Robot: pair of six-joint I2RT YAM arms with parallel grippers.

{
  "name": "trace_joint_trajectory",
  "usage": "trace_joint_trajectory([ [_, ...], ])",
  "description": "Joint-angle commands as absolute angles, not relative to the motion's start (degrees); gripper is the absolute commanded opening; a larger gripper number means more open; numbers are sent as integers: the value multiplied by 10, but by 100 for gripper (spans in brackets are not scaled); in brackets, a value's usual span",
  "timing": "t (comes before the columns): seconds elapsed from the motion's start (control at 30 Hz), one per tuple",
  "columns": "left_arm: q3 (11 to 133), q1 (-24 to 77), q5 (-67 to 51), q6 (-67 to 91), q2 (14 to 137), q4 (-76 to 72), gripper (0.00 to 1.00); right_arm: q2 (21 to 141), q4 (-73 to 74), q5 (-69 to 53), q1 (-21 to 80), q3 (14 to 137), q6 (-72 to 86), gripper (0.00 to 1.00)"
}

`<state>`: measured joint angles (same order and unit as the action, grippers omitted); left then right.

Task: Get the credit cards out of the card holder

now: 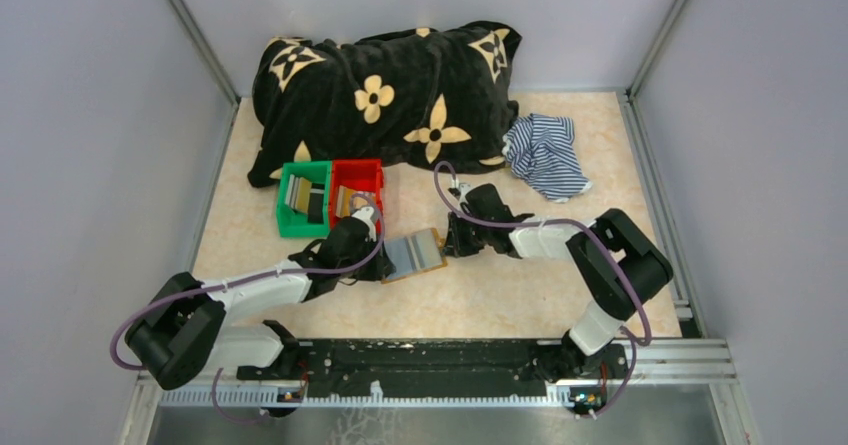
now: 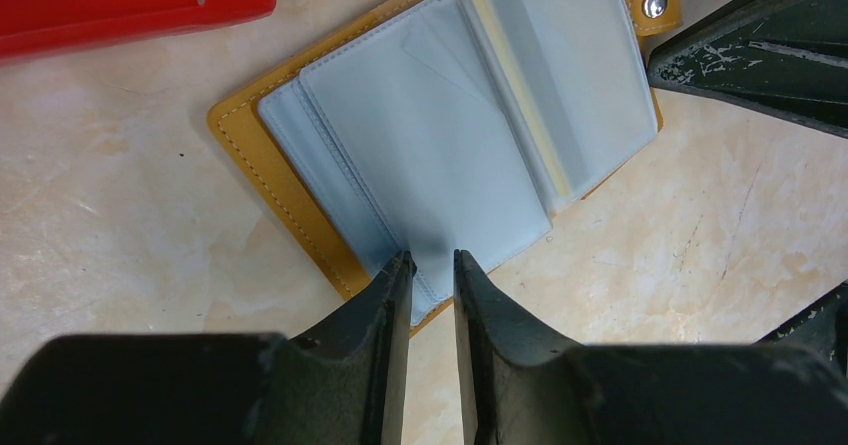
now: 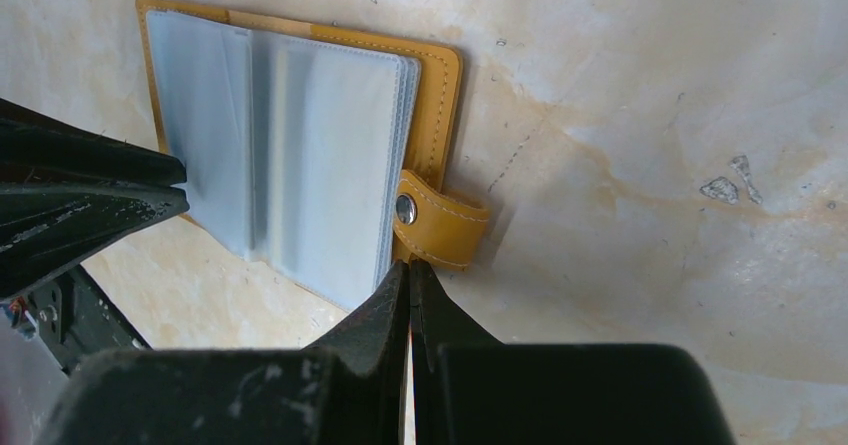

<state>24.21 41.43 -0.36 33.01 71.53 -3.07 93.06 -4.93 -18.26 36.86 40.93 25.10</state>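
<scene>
The tan-orange card holder (image 1: 413, 255) lies open on the table between both arms, its grey-blue pocket sheets (image 2: 420, 145) facing up. One yellowish strip shows through a clear pocket. My left gripper (image 2: 432, 257) hovers at the holder's near corner, its jaws a narrow gap apart with nothing between them. At the opposite edge my right gripper (image 3: 410, 263) is shut, its tips touching the holder's edge just below the snap tab (image 3: 440, 227).
A green bin (image 1: 305, 168) and a red bin (image 1: 357, 166) stand side by side just behind the left gripper, with flat card-like pieces in them. A black flowered cushion (image 1: 380, 85) fills the back. A blue-white striped cloth (image 1: 545, 153) lies at back right.
</scene>
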Motion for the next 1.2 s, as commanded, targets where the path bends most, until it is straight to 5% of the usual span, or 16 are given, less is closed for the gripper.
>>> trace_joint_trajectory([
  [0.0,227,417,8,324,727,11,29,967,-75,-212,379,432,247,0],
  [1.17,228,417,17,321,631,64,28,942,-61,-242,454,516,250,0],
])
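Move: The clear sleeve pages lying flat on the holder's right half are the right hand's target: their middle is about 4 cm to its left, 1 cm ahead and 1 cm below, with their loose edge right at the fingertips. The snap strap is some 2 cm ahead, the left-hand sleeves about 10 cm left and 2 cm back, the red box some 19 cm left and 12 cm ahead. From the left hand, the right pages lie about 8 cm right and 3 cm ahead. Shut fingertips work against the loose edge of the right-hand sleeve pages: the right hand slides left and slightly back, low over the holder, pauses, then lifts about 3 cm while pushing on left towards the spine, 6 cm leftward in all, turning some 10 degrees counter-clockwise. The left hand keeps its fingertips on the left sleeves' near corner and, late, eases back and left over a centimetre. ##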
